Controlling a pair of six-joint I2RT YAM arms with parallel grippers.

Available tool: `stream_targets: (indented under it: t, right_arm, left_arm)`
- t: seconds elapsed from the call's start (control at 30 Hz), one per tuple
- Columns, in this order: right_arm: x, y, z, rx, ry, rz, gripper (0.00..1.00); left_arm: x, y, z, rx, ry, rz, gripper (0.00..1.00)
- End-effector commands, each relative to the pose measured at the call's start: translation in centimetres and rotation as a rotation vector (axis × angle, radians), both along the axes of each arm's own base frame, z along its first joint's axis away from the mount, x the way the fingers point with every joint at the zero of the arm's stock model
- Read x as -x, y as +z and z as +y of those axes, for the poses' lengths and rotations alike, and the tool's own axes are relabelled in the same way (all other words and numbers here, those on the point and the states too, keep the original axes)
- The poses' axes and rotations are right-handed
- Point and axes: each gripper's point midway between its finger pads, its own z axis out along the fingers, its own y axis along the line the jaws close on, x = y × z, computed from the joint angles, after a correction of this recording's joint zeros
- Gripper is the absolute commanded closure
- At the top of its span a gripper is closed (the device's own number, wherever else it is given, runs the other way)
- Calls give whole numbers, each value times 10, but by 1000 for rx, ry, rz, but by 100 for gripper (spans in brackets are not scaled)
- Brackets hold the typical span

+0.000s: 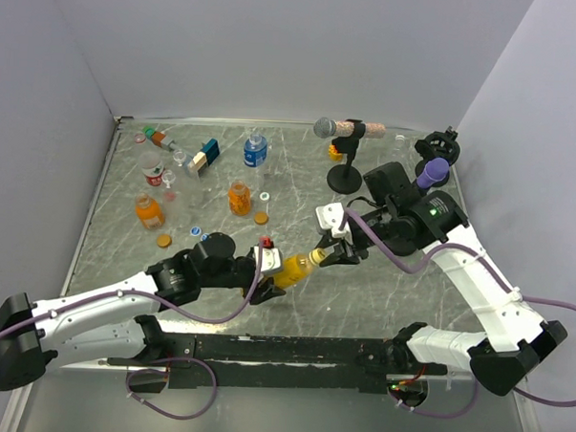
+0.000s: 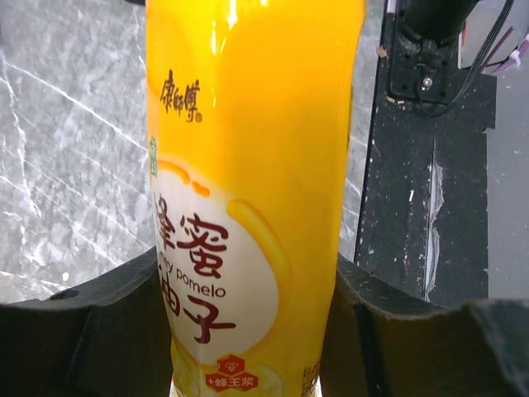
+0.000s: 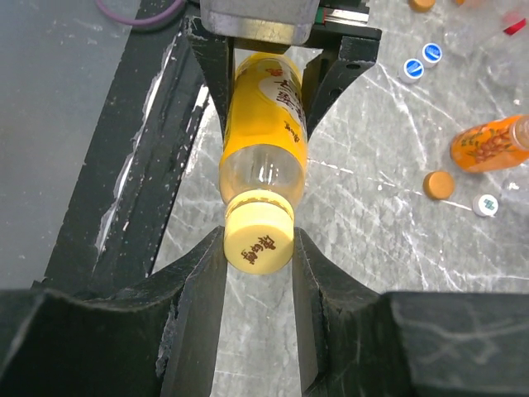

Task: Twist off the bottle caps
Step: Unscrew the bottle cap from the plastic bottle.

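A taller yellow bottle (image 1: 293, 266) hangs on its side above the table, between the two arms. My left gripper (image 1: 271, 273) is shut on its labelled body (image 2: 248, 207), black fingers (image 2: 116, 314) pressing both sides. My right gripper (image 3: 259, 240) is shut on the bottle's yellow cap (image 3: 259, 238), which sits on the neck; in the top view that grip is at the right gripper (image 1: 325, 253). Two squat orange bottles (image 1: 238, 197) (image 1: 147, 210) and a clear bottle with a blue label (image 1: 255, 150) stand farther back without caps.
Loose caps lie on the marble: orange ones (image 1: 261, 217) (image 1: 163, 239), a white one (image 1: 265, 195), two blue ones (image 1: 195, 232). A clear bottle with a red label (image 1: 154, 177) and toy blocks (image 1: 205, 155) sit back left. A microphone stand (image 1: 343, 175) rises back right. A black rail (image 3: 124, 165) runs along the near edge.
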Motion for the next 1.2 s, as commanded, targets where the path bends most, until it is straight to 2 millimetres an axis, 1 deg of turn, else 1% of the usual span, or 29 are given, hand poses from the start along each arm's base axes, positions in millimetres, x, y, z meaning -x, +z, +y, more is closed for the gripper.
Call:
stream_targets:
  t: [0.0, 0.07, 0.27, 0.37, 0.43, 0.5, 0.53, 0.57, 0.6, 0.63, 0.67, 0.73, 0.83, 0.9, 0.97, 1.0, 1.03, 1.07, 1.1, 1.13, 1.17]
  right_arm:
    - [-1, 21, -5, -58, -1, -95, 74]
    - [0, 19, -4, -65, 9, -89, 73]
    - [-3, 6, -2, -30, 7, -109, 70]
    - [-2, -7, 0, 17, 32, -139, 70]
    - [-6, -16, 0, 41, 34, -183, 70]
    - [-11, -17, 0, 43, 17, -216, 69]
    - [-11, -15, 1, 38, 11, -209, 66]
    - [-10, -14, 1, 38, 2, -187, 57]
    - [-9, -10, 2, 35, -20, -154, 47]
    - [-8, -8, 3, 36, -47, -107, 42]
    - [-6, -5, 3, 41, -67, -66, 38]
    - [-4, 5, 4, 44, -103, 4, 34]
    - [1, 25, 2, 21, -171, 112, 26]
    - [4, 38, -1, -14, -221, 203, 19]
    - [7, 48, -6, -54, -264, 313, 4]
    - [4, 50, -8, -74, -316, 383, 1]
    - [1, 49, -10, -87, -360, 449, 1]
    - [-6, 46, -12, -91, -446, 524, 1]
    - [-13, 38, -13, -82, -569, 634, 1]
    - [-20, 28, -15, -67, -649, 666, 1]
    - [-21, 19, -16, -48, -677, 694, 1]
  left_arm:
    - [-2, 26, -3, 93, 9, -40, 74]
    - [-2, 25, -3, 94, 4, -38, 74]
    - [2, 29, -8, 127, -23, -25, 74]
    - [7, 31, -14, 148, -56, -7, 75]
    - [9, 33, -18, 159, -80, 0, 75]
    - [8, 32, -19, 156, -82, 3, 75]
    - [7, 30, -19, 149, -77, 2, 75]
    - [5, 30, -19, 145, -66, 1, 75]
    - [4, 28, -18, 140, -56, -1, 75]
    - [1, 27, -17, 134, -41, -6, 75]
    - [0, 25, -16, 129, -30, -7, 75]
    - [-3, 22, -15, 117, -17, -9, 75]
    - [-7, 16, -14, 90, 7, -2, 75]
    - [-10, 16, -14, 88, 21, -6, 76]
    - [-14, 18, -13, 93, 42, -14, 76]
    - [-16, 20, -13, 98, 50, -19, 76]
    - [-17, 22, -13, 105, 60, -20, 76]
    - [-20, 23, -13, 112, 77, -22, 76]
    - [-21, 24, -14, 116, 82, -24, 76]
    - [-22, 25, -15, 121, 89, -25, 76]
    - [-24, 26, -16, 123, 94, -26, 76]
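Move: The yellow cap is already between the right hand's pads, right at its hand point. The yellow bottle's held body lies about 8 cm to the left, 12 cm below and 2 cm back. On the table, some 28 cm below the right hand, a loose orange cap lies 27 cm ahead and 14 cm left; the orange bottle stands 29 cm ahead and 20 cm left. From the left hand, already gripping the bottle, the yellow cap is about 7 cm right, 2 cm ahead and 10 cm up. The yellow cap is let go: still pinching it, the right hand first sinks about 2 cm, then spreads its fingers fully and rises some 5 cm away from it, edging forward and right at the end. It rolls about 30 degrees clockwise, looking along its fingers at the cap. The left hand sinks about 2 cm, keeping its grip on the bottle. ##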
